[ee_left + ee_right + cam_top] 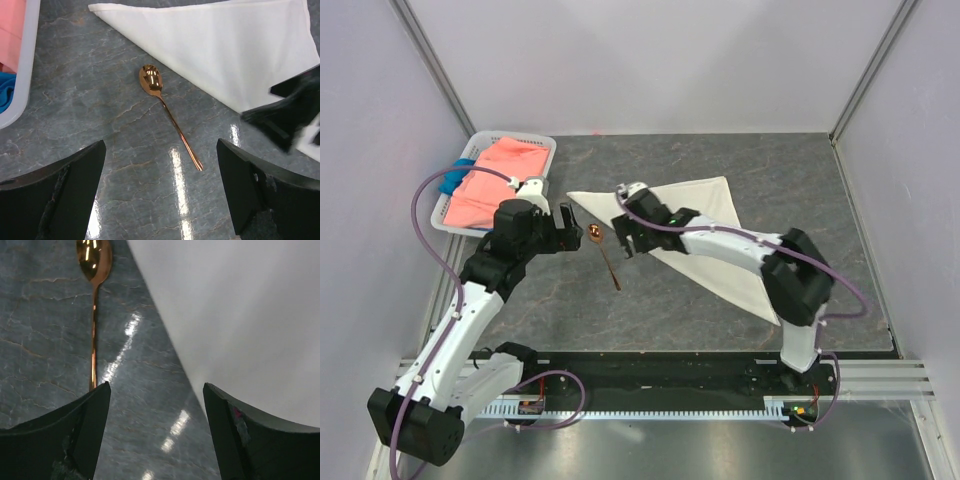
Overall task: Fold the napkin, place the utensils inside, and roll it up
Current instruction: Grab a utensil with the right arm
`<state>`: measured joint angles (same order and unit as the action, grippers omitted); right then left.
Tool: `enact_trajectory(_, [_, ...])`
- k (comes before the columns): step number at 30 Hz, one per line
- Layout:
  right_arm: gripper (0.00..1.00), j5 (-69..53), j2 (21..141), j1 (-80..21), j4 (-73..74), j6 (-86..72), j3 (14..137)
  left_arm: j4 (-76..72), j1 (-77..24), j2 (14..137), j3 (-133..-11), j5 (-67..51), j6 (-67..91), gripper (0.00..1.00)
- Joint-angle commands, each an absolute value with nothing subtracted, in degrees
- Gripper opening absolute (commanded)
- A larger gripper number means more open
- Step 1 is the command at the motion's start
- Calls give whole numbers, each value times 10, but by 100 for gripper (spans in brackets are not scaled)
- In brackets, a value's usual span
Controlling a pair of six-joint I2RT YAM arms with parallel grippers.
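The off-white napkin lies folded into a triangle on the dark stone table. To the left of its long edge rests the copper spoon, bowl toward the back. In the left wrist view the spoon lies ahead of my open left gripper, the handle end just beyond the fingertips. My right gripper hovers open over bare table at the napkin's edge, with the spoon at its left finger. Neither gripper holds anything.
A white basket at the back left holds a salmon-pink cloth and a blue cloth. The two grippers, left and right, stand close together either side of the spoon. White walls enclose the table.
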<state>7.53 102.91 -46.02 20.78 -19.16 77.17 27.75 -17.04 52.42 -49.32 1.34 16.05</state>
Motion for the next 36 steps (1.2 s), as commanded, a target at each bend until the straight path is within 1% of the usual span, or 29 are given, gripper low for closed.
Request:
enact_trajectory(1, [82,116,1149,-525,244,-214,880,275,-168,511,-492,44,142,100])
enact_trajectory(4, [80,128,1206,-553,262,-212,946,278,-166,511,-492,66,149,100])
enact_trajectory(9, [76,152,1253,-570,293,-206,1004,282,-156,502,-495,83,156,100])
enact_trajectory(12, [68,157,1277,-570,300,-197,1021,282,-156,494,-495,81,159,100])
enact_trajectory(18, [58,154,1313,-570,302,-186,1041,280,-155,490,-494,71,159,100])
enact_trajectory(20, [57,154,1322,-570,302,-185,1050,279,-155,489,-493,69,160,100])
enact_trajectory(23, [47,152,1338,-570,304,-185,1059,277,-155,487,-492,62,160,100])
enact_trajectory(24, [40,151,1344,-568,306,-185,1062,277,-155,488,-492,58,160,100])
enact_trajectory(26, [30,152,1347,-568,308,-185,1062,276,-155,488,-491,56,159,100])
enact_trajectory(27, [23,150,1346,-563,311,-187,1059,276,-155,487,-490,55,160,100])
enact_trajectory(29, [16,148,1345,-560,311,-187,1044,275,-155,488,-491,55,159,100])
enact_trajectory(30, [8,147,1339,-556,311,-185,1037,275,-155,488,-490,53,160,100])
enact_trajectory(32, [0,146,1331,-552,309,-181,1013,274,-154,488,-490,51,159,100])
enact_trajectory(36, [0,132,1277,-543,281,-136,942,273,-155,489,-490,46,160,100])
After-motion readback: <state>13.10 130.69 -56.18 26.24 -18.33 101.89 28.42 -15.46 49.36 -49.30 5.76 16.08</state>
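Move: The spoon lies about 11 cm to the right gripper's left and 1 cm back, some 9 cm below it, its handle slanting back and right from the bowl. The folded napkin's middle is about 16 cm to that gripper's right, 8 cm ahead and 10 cm below. From the left gripper, the spoon is roughly 9 cm back, 8 cm right and 18 cm below. Swing the right gripper some 11 cm left and about 9 cm down onto the spoon, drifting back 3 cm at first, then easing forward again over the handle. Roll its left side down about 10 degrees and shut the fingers from wide open, pinching the handle near its middle just above the table. Shift the open left gripper 2 or 3 cm farther left. ##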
